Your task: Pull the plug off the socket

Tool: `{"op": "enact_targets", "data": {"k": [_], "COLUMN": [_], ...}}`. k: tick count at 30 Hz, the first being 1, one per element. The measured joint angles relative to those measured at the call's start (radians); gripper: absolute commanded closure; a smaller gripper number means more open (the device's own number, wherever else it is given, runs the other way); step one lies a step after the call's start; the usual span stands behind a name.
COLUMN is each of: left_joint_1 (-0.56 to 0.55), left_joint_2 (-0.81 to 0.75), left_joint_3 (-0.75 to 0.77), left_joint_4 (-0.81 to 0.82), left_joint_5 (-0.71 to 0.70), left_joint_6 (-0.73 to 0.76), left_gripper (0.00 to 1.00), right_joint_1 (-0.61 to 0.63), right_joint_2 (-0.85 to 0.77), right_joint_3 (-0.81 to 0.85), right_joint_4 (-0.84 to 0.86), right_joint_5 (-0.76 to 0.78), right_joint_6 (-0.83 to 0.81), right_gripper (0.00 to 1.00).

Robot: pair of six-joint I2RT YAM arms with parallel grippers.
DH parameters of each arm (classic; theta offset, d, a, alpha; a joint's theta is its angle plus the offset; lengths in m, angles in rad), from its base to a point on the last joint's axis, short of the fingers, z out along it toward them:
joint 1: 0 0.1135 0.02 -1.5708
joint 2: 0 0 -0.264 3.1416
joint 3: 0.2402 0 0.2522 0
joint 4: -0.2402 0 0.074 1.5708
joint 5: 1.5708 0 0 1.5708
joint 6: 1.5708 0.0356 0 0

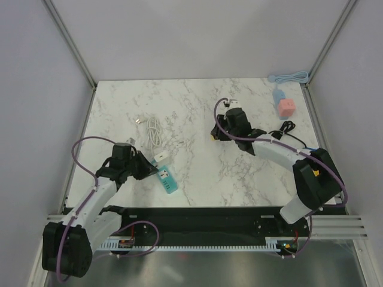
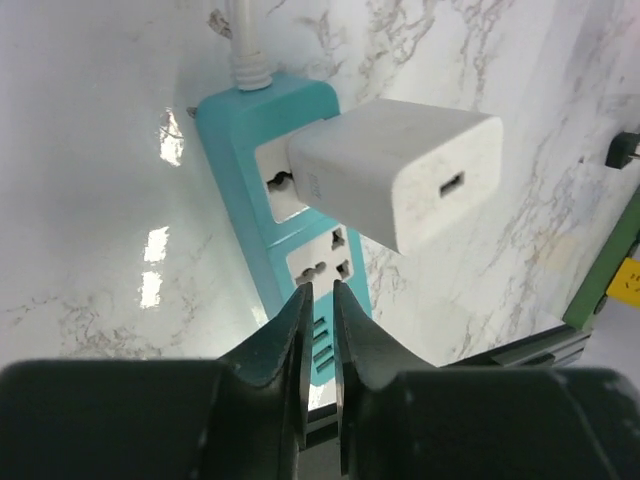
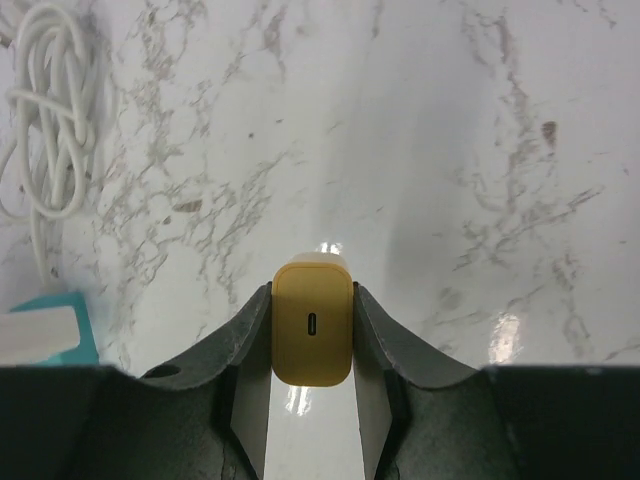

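The socket is a teal power strip (image 1: 168,179) (image 2: 232,125) lying on the marble table at front left. A white plug (image 1: 161,159) (image 2: 395,172) is seated in its upper outlet. My left gripper (image 1: 145,167) (image 2: 320,291) hovers over the strip's lower outlet, just below the white plug. Its jaws stand a narrow slit apart with nothing between them. My right gripper (image 1: 216,135) (image 3: 311,293) is farther back, at mid-table, and is shut on a yellow plug (image 1: 213,137) (image 3: 312,325) well above the marble.
A coiled white cable (image 1: 154,130) (image 3: 48,125) lies behind the strip. At the back right are a pink cube adapter (image 1: 286,107), a light blue cable (image 1: 289,76) and a black cable (image 1: 286,127), with a blue cube adapter (image 1: 279,94) nearer the front.
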Motion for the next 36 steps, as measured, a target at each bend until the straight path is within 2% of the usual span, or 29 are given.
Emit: {"op": "enact_targets", "data": {"k": [3, 7, 11, 18, 27, 36], "left_joint_1": [0.000, 0.000, 0.000, -0.035, -0.039, -0.039], "left_joint_2": [-0.048, -0.106, -0.163, -0.238, -0.305, -0.288], "left_joint_3": [0.000, 0.006, 0.035, 0.047, 0.027, 0.027], "left_joint_4": [-0.005, -0.019, -0.033, -0.031, 0.008, 0.023], "left_joint_5": [0.028, 0.103, 0.184, 0.297, 0.324, 0.351], "left_joint_6": [-0.002, -0.002, 0.011, 0.027, 0.026, 0.027], "left_gripper": [0.66, 0.55, 0.55, 0.53, 0.55, 0.57], "right_joint_1": [-0.137, -0.227, -0.280, -0.304, -0.255, -0.235], "right_joint_2": [0.047, 0.164, 0.338, 0.574, 0.649, 0.704], "right_joint_3": [-0.010, 0.001, 0.060, 0.217, 0.406, 0.449], "right_joint_4": [0.079, 0.227, 0.390, 0.591, 0.499, 0.423], "right_joint_5": [-0.148, -0.332, -0.472, -0.551, -0.484, -0.492], "right_joint_6": [0.015, 0.058, 0.151, 0.310, 0.265, 0.187], "right_gripper": [1.00, 1.00, 1.00, 0.99, 0.86, 0.78]}}
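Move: From the right hand, which still grips the small yellow plug, the open patch of table it is taken to lies about 16 cm ahead, 5 cm left and roughly 10 cm below; the coiled white cable is some 6 cm ahead and 23 cm left. The white plug on the teal socket stands about 11 cm back and 21 cm left. From the left hand, that white plug is some 5 cm ahead and 4 cm right, the socket's middle level with the hand and 3 cm right. Carrying the yellow plug farther from the socket, the right hand keeps its grip and travels some 15 cm forward, edging right, then left, and sinking about 7 cm towards the open table while it rolls left side up by roughly 25 degrees. The left hand rises about 10 cm off the socket, swinging right and slightly back as its fingers open. ##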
